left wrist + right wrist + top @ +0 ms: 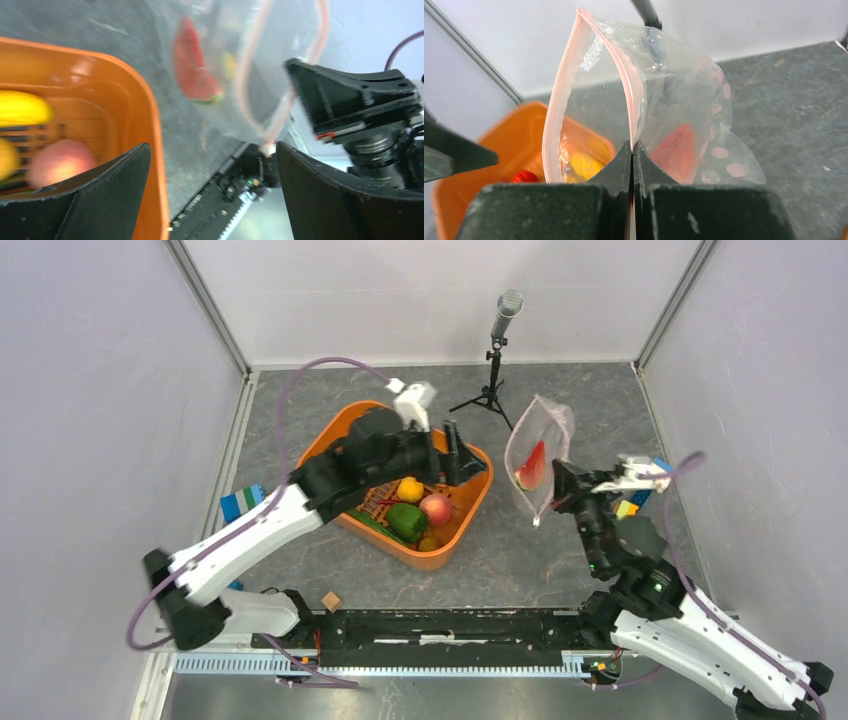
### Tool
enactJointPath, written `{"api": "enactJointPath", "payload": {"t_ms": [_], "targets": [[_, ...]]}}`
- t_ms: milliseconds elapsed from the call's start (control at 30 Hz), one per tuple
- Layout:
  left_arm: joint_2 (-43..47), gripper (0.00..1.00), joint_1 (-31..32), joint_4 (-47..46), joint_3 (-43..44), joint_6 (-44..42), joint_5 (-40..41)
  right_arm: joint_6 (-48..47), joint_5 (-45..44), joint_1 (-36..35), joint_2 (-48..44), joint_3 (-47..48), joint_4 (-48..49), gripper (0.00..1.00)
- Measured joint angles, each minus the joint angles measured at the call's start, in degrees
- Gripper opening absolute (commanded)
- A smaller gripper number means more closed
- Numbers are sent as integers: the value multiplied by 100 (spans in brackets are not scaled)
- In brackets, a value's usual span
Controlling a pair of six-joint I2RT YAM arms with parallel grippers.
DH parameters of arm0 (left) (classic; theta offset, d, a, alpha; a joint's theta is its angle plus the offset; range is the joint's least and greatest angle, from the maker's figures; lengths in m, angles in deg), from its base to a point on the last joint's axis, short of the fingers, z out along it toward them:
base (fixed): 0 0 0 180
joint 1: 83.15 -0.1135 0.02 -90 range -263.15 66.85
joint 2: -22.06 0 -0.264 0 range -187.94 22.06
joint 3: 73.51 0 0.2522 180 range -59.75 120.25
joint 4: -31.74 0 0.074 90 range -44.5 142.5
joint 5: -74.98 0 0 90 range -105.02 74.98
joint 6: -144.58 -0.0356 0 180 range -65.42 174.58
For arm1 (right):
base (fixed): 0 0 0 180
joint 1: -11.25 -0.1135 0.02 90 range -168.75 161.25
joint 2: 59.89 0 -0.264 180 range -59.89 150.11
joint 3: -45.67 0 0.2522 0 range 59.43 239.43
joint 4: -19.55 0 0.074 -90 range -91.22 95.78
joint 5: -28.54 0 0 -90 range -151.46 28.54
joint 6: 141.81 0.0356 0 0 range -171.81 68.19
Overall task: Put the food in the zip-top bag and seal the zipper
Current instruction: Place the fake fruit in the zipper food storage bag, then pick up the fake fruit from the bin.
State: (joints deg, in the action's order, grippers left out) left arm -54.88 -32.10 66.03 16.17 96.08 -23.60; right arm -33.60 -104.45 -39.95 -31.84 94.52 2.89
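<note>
My right gripper (552,502) is shut on the edge of the zip-top bag (540,440) and holds it up off the table with its mouth gaping. The pinkish zipper (560,100) curves wide open. A red slice of food (532,466) lies inside the bag (704,115), to the left of the right gripper (632,146). My left gripper (462,462) hangs open and empty over the right rim of the orange basket (470,510), facing the bag (250,60). Between its fingertips the left gripper (212,165) holds nothing. Yellow, green and peach food (420,508) lies in the basket.
A microphone on a small tripod (497,350) stands behind the bag. Coloured blocks (243,502) lie left of the basket, and more blocks (628,506) sit by the right arm. A small wooden cube (331,600) rests near the front rail. Walls close in on three sides.
</note>
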Motion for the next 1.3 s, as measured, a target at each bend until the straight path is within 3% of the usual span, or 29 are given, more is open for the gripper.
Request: {"api": "enactJointPath", "payload": {"t_ms": [133, 267, 333, 400, 567, 700, 800, 933, 1300], "targets": [[1217, 100, -37, 293, -409, -721, 1158, 74, -234, 0, -584, 37, 184, 0], [1637, 100, -326, 599, -719, -1078, 1729, 280, -811, 31, 63, 1104, -726, 0], [1600, 100, -522, 782, -813, -1178, 1869, 153, -968, 31, 129, 1073, -671, 0], [1432, 100, -671, 898, -960, -1303, 1947, -39, -997, 31, 131, 852, -918, 0], [909, 100, -970, 1290, -1165, -1714, 1746, 22, -822, 42, 1134, 927, -1626, 0], [297, 100, -1340, 1303, -1165, -1884, 1394, 90, -479, 26, 605, 7, -1469, 0], [-98, 100, -1707, 1051, -1226, -1884, 1062, 155, -380, 33, 236, -177, -1425, 0], [-664, 100, -2087, 551, -1220, -1790, 824, 210, -330, 31, 485, -35, -1390, 0], [-2085, 98, -2212, -223, -931, -1661, 494, 409, 267, 31, 894, -295, -1056, 0]]}}
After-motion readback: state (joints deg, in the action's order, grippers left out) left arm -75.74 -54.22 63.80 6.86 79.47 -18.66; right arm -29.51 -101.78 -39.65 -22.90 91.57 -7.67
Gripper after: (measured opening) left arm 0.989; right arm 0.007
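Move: Down in the orange basket, the yellow squash lies about 16 cm ahead of the empty left hand, 10 cm to its left and 27 cm below. The mango sits some 4 cm nearer and 4 cm left of the squash; the peach 7 cm nearer and 1 cm right of it. From the right hand, pinching the bag, the squash is about 16 cm ahead, 21 cm left and 27 cm below; the watermelon slice inside hangs 7 cm ahead, 2 cm left and 6 cm below. Swinging away from the bag, the left hand goes left and slightly up, then dives over the basket, ending some 22 cm lower, with 14 cm forward and 13 cm left; its wide-open fingers tip about 30 degrees further down towards the squash. The right hand keeps its pinch on the bag, jerking it about 5 cm up and 4 cm right, then down to 10 cm below its start, fingers tilting down. ##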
